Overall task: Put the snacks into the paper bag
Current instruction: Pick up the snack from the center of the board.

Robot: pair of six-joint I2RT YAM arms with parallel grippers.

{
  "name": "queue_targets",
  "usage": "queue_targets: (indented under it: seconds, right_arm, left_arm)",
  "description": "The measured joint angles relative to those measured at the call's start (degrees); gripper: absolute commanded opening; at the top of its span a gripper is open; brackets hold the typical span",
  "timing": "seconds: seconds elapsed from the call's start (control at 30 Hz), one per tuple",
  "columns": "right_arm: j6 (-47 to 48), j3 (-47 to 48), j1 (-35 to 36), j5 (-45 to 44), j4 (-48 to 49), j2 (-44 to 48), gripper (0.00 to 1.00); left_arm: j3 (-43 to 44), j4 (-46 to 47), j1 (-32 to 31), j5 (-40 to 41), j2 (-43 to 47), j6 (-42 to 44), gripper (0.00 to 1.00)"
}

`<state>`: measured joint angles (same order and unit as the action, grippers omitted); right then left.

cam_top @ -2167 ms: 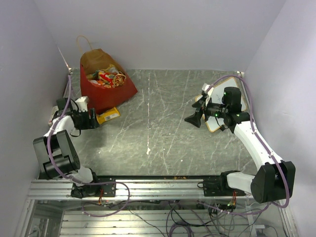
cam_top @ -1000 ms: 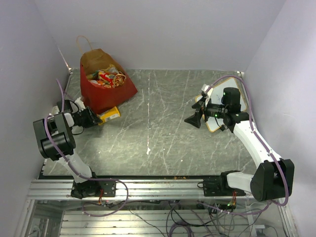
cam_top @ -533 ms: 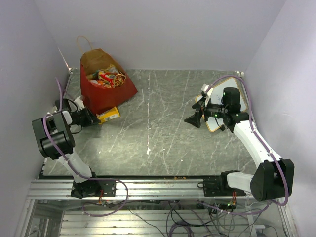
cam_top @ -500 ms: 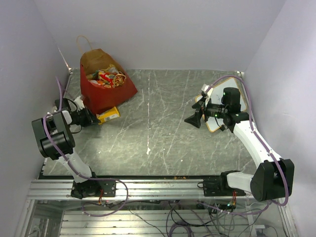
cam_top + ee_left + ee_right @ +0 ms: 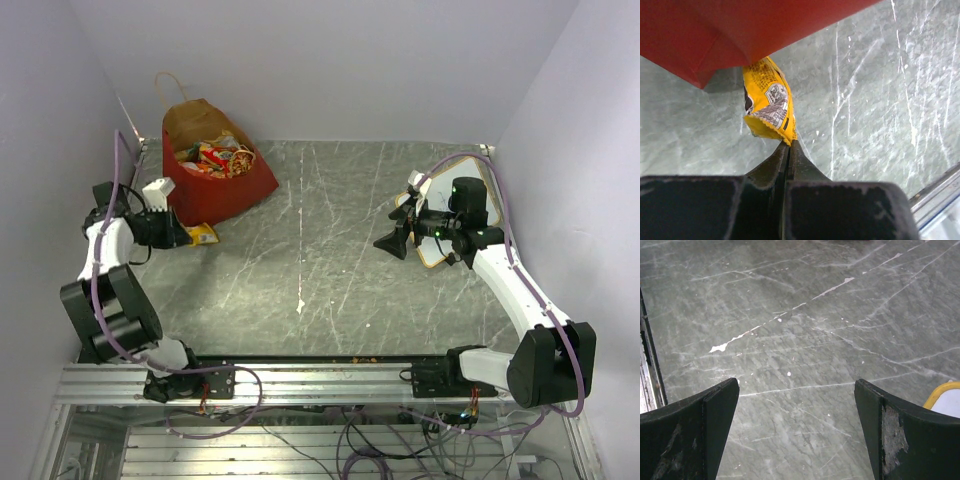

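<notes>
The red paper bag (image 5: 222, 188) stands at the table's back left, open, with several snacks (image 5: 214, 156) inside. One orange-yellow packet (image 5: 205, 235) hangs from my left gripper, off the table by the bag's front. My left gripper (image 5: 188, 235) is shut on that packet's near crimped corner. In the left wrist view the closed fingertips (image 5: 789, 146) pinch the orange-yellow packet (image 5: 767, 99) just below the red bag (image 5: 740, 30). My right gripper (image 5: 392, 240) hovers open over bare table at the right; in its wrist view the right gripper (image 5: 796, 386) has nothing between its fingers.
A white board with an orange-yellow edge (image 5: 443, 257) lies under the right arm, and its corner shows in the right wrist view (image 5: 946, 399). Walls close in the table on the left, back and right. A metal rail (image 5: 300, 380) runs along the near edge.
The left gripper has shut on the orange-yellow packet's corner. The left arm has swung back and the packet has been lifted off the table, a little to the left. The right arm has not moved.
</notes>
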<state>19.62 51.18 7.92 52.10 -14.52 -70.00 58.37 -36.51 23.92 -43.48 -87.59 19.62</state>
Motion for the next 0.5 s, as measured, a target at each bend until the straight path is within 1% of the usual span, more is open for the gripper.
queue_targets:
  seconds: [0.2,0.3,0.5]
  right_arm:
    - [0.0,0.0,0.0,0.1,0.0,0.0,1.0]
    - [0.0,-0.1,0.0,0.2,0.1,0.2,1.0]
    - [-0.1,-0.2,0.0,1.0,0.1,1.1,1.0]
  left_arm:
    - [5.8,-10.2,0.0,4.1,8.5,10.2,0.07]
    - [7.1,-15.1,0.0,7.3,13.9,15.1,0.07]
    - [10.0,-22.6,0.1,11.8,25.0,20.2,0.07]
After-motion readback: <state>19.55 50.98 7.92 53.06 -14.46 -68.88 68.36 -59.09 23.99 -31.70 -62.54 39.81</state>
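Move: The red paper bag, where the snack is bound, has its middle roughly 16 cm ahead of the left hand, 7 cm to its right and a little above it. The yellow snack already in those fingers hangs with its middle about 2 cm ahead, 4 cm right and 4 cm below. A small box lies some 18 cm left, 1 cm ahead, 8 cm down. From the right hand, the bag is about 44 cm left, 16 cm ahead, 8 cm lower. The yellow snack, still pinched by its near end in the closed left fingers, is carried up about 12 cm and back some 6 cm, away from the foot of the paper bag. The wrist rolls roughly 30 degrees, left side rising, so the fingers swing from forward-right to nearer straight ahead, still slanting down. ##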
